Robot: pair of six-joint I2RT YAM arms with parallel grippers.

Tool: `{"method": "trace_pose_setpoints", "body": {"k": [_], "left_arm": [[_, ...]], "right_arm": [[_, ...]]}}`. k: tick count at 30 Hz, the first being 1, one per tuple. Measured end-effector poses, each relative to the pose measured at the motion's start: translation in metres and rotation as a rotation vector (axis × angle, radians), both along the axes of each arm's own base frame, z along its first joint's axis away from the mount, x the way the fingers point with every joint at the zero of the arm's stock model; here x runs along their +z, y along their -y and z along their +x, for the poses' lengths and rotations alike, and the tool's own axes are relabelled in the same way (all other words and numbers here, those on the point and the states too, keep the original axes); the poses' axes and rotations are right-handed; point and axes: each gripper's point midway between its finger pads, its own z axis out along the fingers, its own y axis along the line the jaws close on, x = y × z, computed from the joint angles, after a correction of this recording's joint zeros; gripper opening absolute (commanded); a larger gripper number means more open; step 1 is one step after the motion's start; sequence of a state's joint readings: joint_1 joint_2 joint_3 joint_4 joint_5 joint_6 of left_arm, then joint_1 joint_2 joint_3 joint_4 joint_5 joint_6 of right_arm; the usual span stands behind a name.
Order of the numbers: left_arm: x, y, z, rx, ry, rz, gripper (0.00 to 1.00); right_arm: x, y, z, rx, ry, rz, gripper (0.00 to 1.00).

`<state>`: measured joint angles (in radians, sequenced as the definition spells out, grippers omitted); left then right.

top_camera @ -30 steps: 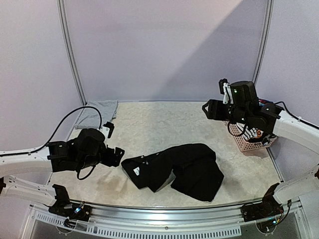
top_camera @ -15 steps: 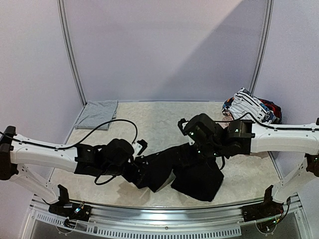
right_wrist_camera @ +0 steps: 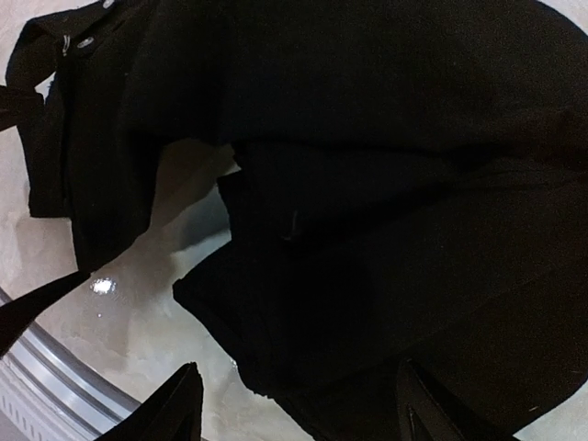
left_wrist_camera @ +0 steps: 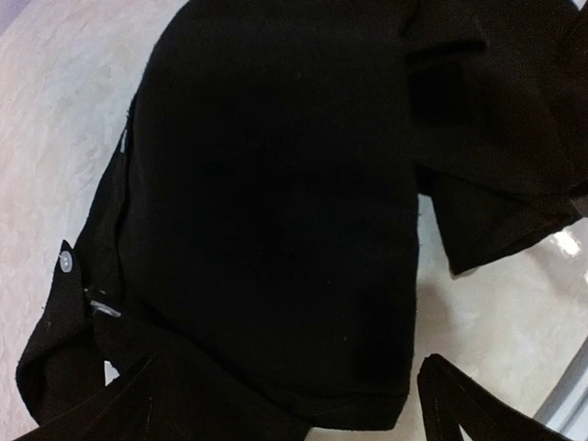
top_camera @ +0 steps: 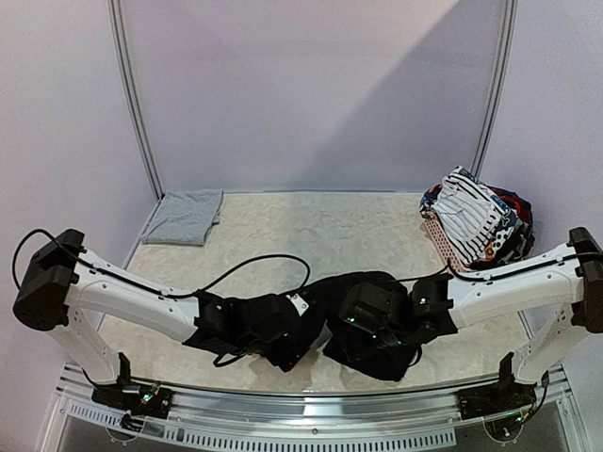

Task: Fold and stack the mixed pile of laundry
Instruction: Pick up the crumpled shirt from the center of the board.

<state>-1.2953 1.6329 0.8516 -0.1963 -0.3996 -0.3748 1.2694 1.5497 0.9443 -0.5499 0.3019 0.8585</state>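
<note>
The large black shirt lies crumpled at the table's near middle. It fills the left wrist view and the right wrist view. My left gripper is low over its left part, open, with a folded hem edge between its fingers. My right gripper is open over a lower edge of the shirt, with its fingers on either side. The rest of the pile, with the white black-striped piece on top, sits in the pink basket. A folded light grey garment lies at the far left.
The basket stands at the right edge of the table. The metal front rail runs just below the shirt. Bare marbled tabletop lies behind the shirt. The left arm's cable loops above the table.
Both arms have swung in from the sides to the black shirt. The right gripper has left the basket area, so the striped pile now shows. The shirt has hardly moved.
</note>
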Motion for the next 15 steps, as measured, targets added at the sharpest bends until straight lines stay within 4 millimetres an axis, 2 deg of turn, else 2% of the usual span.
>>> {"method": "trace_pose_setpoints", "body": {"k": [3,7,10,12,13,15], "left_arm": [[-0.013,-0.001,0.003,0.009,0.007,0.037,0.98],[-0.022,0.001,0.004,0.008,0.014,0.050,0.98],[-0.022,0.004,0.004,0.008,0.024,0.042,0.90],[-0.021,0.006,0.005,0.013,0.038,0.038,0.78],[-0.022,0.006,0.006,0.014,0.048,0.043,0.67],[-0.023,0.006,0.009,0.027,0.065,0.044,0.38]], "right_arm": [[-0.008,-0.006,0.003,-0.021,-0.008,-0.013,0.66],[-0.023,-0.016,0.006,-0.028,-0.021,-0.058,0.52],[-0.032,-0.012,0.007,-0.033,-0.023,-0.102,0.38],[-0.033,-0.005,0.008,-0.046,-0.014,-0.133,0.30],[-0.033,-0.003,0.009,-0.046,-0.011,-0.145,0.26],[-0.032,0.002,0.010,-0.056,-0.001,-0.167,0.17]]}}
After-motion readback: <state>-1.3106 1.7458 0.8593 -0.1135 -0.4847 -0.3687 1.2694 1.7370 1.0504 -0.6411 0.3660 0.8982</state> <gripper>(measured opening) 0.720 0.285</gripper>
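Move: The crumpled black shirt lies right under both hands: its middle is about 5 cm ahead, 10 cm to the right and 4 cm below the left hand, and about 5 cm ahead, 4 cm to the left and 5 cm below the right hand. The folded grey shirt lies some 38 cm ahead and 30 cm left of the left hand. The laundry basket stands roughly 28 cm ahead and 32 cm right of the right hand. The black shirt is taken from above by both hands at its near side. The right hand sinks about 3 cm onto the near fold, swinging slightly left and back, its left side dipping some 10 degrees, while its fingers close well over halfway on the cloth. The left hand sinks about 2 cm into the shirt's left part, then stays there and starts closing its wide-open fingers. ##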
